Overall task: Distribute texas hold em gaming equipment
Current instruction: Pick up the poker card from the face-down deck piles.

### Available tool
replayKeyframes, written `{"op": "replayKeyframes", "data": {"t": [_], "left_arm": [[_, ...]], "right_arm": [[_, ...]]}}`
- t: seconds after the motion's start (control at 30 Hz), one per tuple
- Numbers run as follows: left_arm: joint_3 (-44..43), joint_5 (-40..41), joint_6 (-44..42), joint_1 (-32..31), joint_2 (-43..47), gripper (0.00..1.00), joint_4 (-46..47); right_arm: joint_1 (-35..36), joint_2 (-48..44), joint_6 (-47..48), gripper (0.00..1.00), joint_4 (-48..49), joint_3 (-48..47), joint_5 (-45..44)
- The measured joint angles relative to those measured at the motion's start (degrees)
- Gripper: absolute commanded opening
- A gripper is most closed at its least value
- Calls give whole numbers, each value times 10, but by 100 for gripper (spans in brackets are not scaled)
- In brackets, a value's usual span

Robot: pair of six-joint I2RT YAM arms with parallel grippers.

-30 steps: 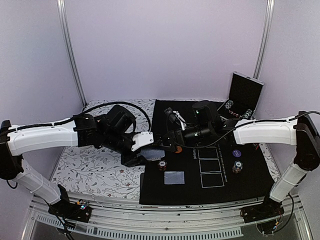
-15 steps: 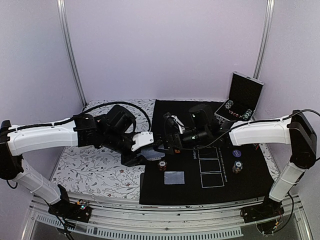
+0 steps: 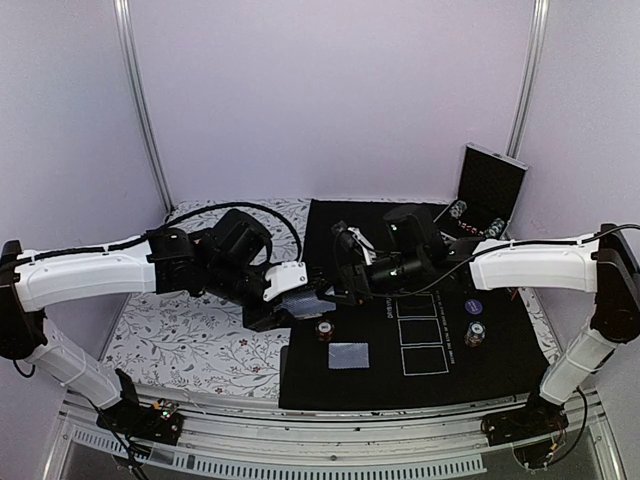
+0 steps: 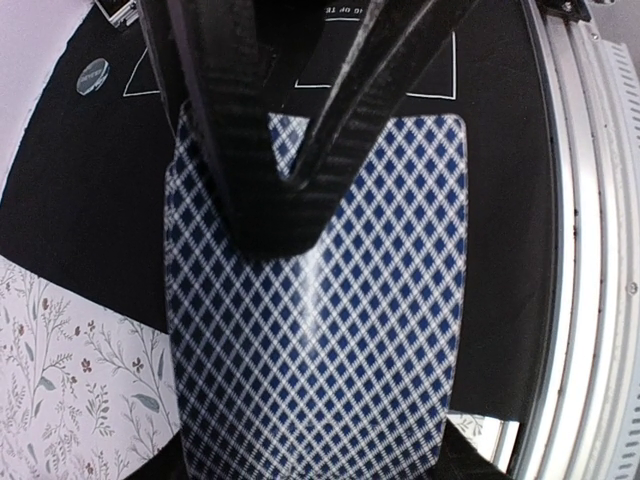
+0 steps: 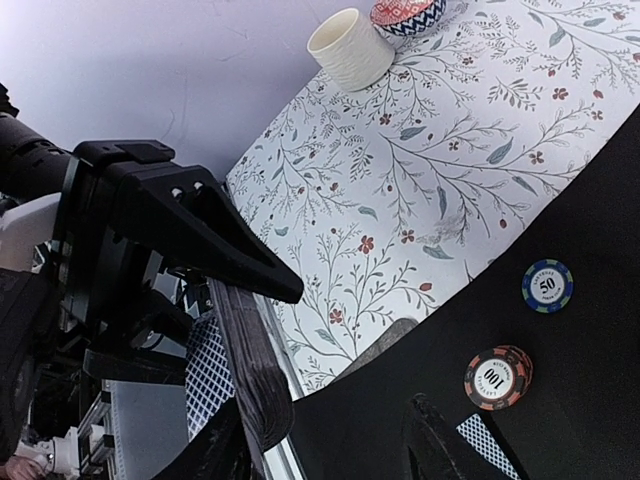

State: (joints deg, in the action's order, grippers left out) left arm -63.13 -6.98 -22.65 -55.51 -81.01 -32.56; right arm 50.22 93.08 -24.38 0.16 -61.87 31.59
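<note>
My left gripper (image 3: 292, 306) is shut on a deck of blue diamond-backed playing cards (image 4: 320, 330), held over the left edge of the black mat (image 3: 400, 385). My right gripper (image 3: 337, 288) reaches in at the deck's far end. Its black fingers (image 4: 240, 150) lie over the top card in the left wrist view. In the right wrist view my right gripper (image 5: 325, 430) has its jaws apart, the deck's edge (image 5: 250, 380) just inside the left one. One card (image 3: 348, 355) lies face down on the mat beside a 100 chip stack (image 5: 497, 377); a 50 chip (image 5: 547, 286) sits farther off.
More chips (image 3: 474, 335) and a round button disc (image 3: 474, 308) sit on the mat's right side, beside three white outlined boxes (image 3: 420, 335). An open black case (image 3: 490, 190) stands at the back right. A cream cup (image 5: 348, 48) and a patterned bowl (image 5: 408, 15) stand on the floral cloth.
The right gripper's jaws have narrowed at the deck's far end, and its arm has shifted slightly. The left arm and the deck have stayed put.
</note>
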Motion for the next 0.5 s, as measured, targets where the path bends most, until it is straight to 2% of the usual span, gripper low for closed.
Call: {"op": "replayKeyframes", "data": {"t": [0.37, 0.5], "left_arm": [[0, 0, 0, 0, 0, 55, 2], [0, 2, 0, 0, 0, 55, 2]], "right_arm": [[0, -34, -5, 12, -25, 1, -1], [0, -43, -4, 4, -39, 1, -4]]}}
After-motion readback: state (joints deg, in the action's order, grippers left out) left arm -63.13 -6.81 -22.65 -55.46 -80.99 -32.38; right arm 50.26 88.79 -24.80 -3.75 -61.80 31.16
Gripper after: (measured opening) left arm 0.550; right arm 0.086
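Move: The card being picked is on top of the face-down deck in the left fingers. The deck's middle lies about 6 cm to the right hand's left, 2 cm back and 2 cm lower, and some 4 cm right, 1 cm ahead and 2 cm below the left hand. On the mat roughly 17 cm below the right hand, a chip stack stands about level and 3 cm left, the card pile some 5 cm back and 3 cm right, and an orange chip 9 cm ahead and 4 cm right. Up and slightly to its right, easing back a little, the right hand lifts about 2 cm off the deck's face while its half-open fingers close nearly shut on the top card's free end, pinching it and drawing it to the right. The left hand stays in place and keeps its hold on the deck. ##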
